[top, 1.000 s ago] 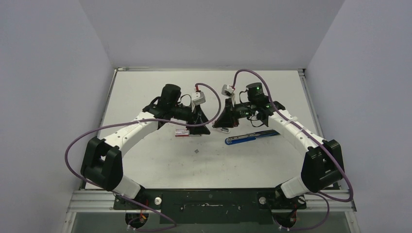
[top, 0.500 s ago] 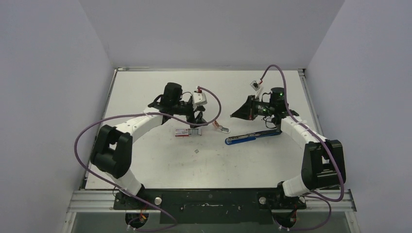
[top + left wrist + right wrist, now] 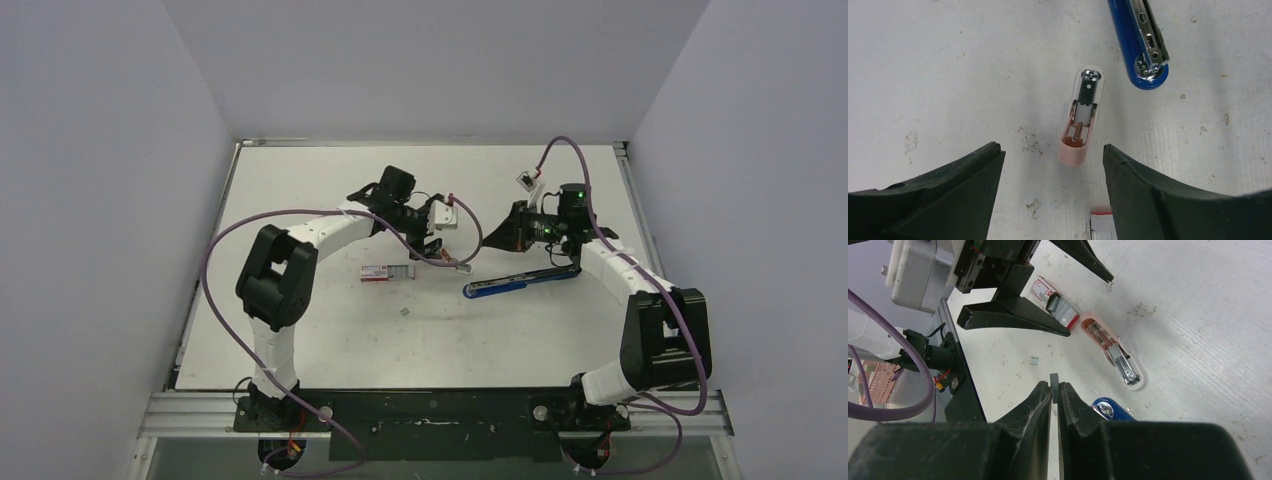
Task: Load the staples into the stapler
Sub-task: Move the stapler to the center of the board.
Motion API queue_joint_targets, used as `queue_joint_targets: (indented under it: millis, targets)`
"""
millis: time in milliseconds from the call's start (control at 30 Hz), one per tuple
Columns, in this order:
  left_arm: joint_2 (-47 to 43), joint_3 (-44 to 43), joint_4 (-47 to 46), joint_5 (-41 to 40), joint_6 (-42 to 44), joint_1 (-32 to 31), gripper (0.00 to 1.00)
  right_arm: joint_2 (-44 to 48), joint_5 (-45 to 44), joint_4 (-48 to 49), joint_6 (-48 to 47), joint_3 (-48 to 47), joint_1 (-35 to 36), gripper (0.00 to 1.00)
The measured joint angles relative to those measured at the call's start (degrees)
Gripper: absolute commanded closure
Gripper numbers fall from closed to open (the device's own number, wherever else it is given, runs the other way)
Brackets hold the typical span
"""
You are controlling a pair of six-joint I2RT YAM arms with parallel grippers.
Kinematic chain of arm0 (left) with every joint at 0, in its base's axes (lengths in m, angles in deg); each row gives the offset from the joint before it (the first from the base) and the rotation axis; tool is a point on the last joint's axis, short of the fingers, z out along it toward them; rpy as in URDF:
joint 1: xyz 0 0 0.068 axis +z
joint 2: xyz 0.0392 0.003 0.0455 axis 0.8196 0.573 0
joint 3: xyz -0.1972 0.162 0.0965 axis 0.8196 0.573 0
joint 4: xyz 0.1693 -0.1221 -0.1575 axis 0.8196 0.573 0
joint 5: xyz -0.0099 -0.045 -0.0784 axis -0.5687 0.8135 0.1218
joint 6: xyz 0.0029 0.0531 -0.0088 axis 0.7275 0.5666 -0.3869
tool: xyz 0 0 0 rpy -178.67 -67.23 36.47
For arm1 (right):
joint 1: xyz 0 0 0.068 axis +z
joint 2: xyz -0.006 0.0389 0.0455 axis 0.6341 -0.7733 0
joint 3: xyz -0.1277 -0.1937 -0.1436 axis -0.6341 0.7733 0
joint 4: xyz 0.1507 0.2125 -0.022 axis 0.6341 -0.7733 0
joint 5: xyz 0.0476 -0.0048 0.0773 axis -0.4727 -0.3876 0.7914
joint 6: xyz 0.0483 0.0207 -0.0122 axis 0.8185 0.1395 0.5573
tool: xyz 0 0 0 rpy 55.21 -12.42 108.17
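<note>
The blue stapler (image 3: 518,281) lies flat on the table right of centre; its rounded blue end with a metal channel (image 3: 1149,70) shows in the left wrist view. The red-and-white staples box (image 3: 385,272) lies to its left, with grey strips showing in it (image 3: 1057,304). My right gripper (image 3: 1054,386) is shut on a short grey staple strip (image 3: 1053,380), held above the table near the stapler's blue end (image 3: 1110,410). My left gripper (image 3: 1052,150) hangs open over a small pink-and-white piece (image 3: 1082,122), apart from it.
The pink-and-white piece (image 3: 456,263) lies between box and stapler, metal insides facing up. A tiny grey fragment (image 3: 404,312) sits nearer the front. My left fingers (image 3: 1013,317) reach over the box in the right wrist view. Walls close in the table's left, back and right edges.
The pink-and-white piece has been let go onto the table. My left gripper opened and swung right over it. The right arm drew back to the right, still shut on the strip.
</note>
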Motion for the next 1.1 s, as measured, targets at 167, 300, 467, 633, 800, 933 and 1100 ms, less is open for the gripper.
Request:
queue_joint_targets:
  millis: [167, 300, 467, 633, 800, 933, 1100]
  targets:
    - [2.54, -1.86, 4.55, -0.90, 4.15, -0.76, 0.39, 0.00, 0.00, -1.46, -1.49, 0.00, -1.60, 0.95]
    - [3.54, -2.45, 7.08, -1.38, 6.21, -1.51, 0.46, 0.00, 0.00, -1.84, -2.08, 0.00, -2.19, 0.95]
    - [4.28, -3.39, 8.61, -1.75, 7.39, -2.10, 0.56, 0.00, 0.00, -1.86, -2.27, 0.07, -2.27, 0.95]
    - [4.57, -4.04, 9.16, -1.77, 7.89, -2.10, 0.68, 0.00, -0.02, -1.88, -2.36, 0.61, -2.29, 0.95]
    - [4.59, -4.04, 9.53, -1.79, 7.37, -2.10, 0.86, 0.00, -0.02, -1.88, -2.36, 0.66, -2.43, 0.95]
    - [4.57, -4.04, 9.51, -2.12, 5.29, -2.10, 0.95, 0.00, -0.07, -1.92, -2.34, 0.66, -2.56, 0.95]
    - [2.23, -0.81, 7.74, -3.98, 0.02, -2.21, 1.00, 0.00, -0.24, -2.38, -2.51, 0.66, -2.56, 0.95]
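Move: The pink stapler lies open on the board just below the left hand, its middle about 3 cm back, 4 cm to the right and 4 cm down, with its pink end nearest the fingers. From that hand the blue stapler's middle is about 8 cm back and 20 cm to the right, the staple box some 5 cm back and 12 cm to the left, both at board height. From the right hand the pink stapler is roughly 3 cm ahead, 7 cm to the left and 11 cm below. The pink stapler's near end is taken by the left hand, which sinks about 3 cm while drawing back some 2 cm, its fingers tipping slightly steeper. The open fingers then close and pinch that end from both sides, and the hand starts to drag it back and to the left. The right hand keeps its grey staple strip pinched and eases about 1.5 cm to the right. ##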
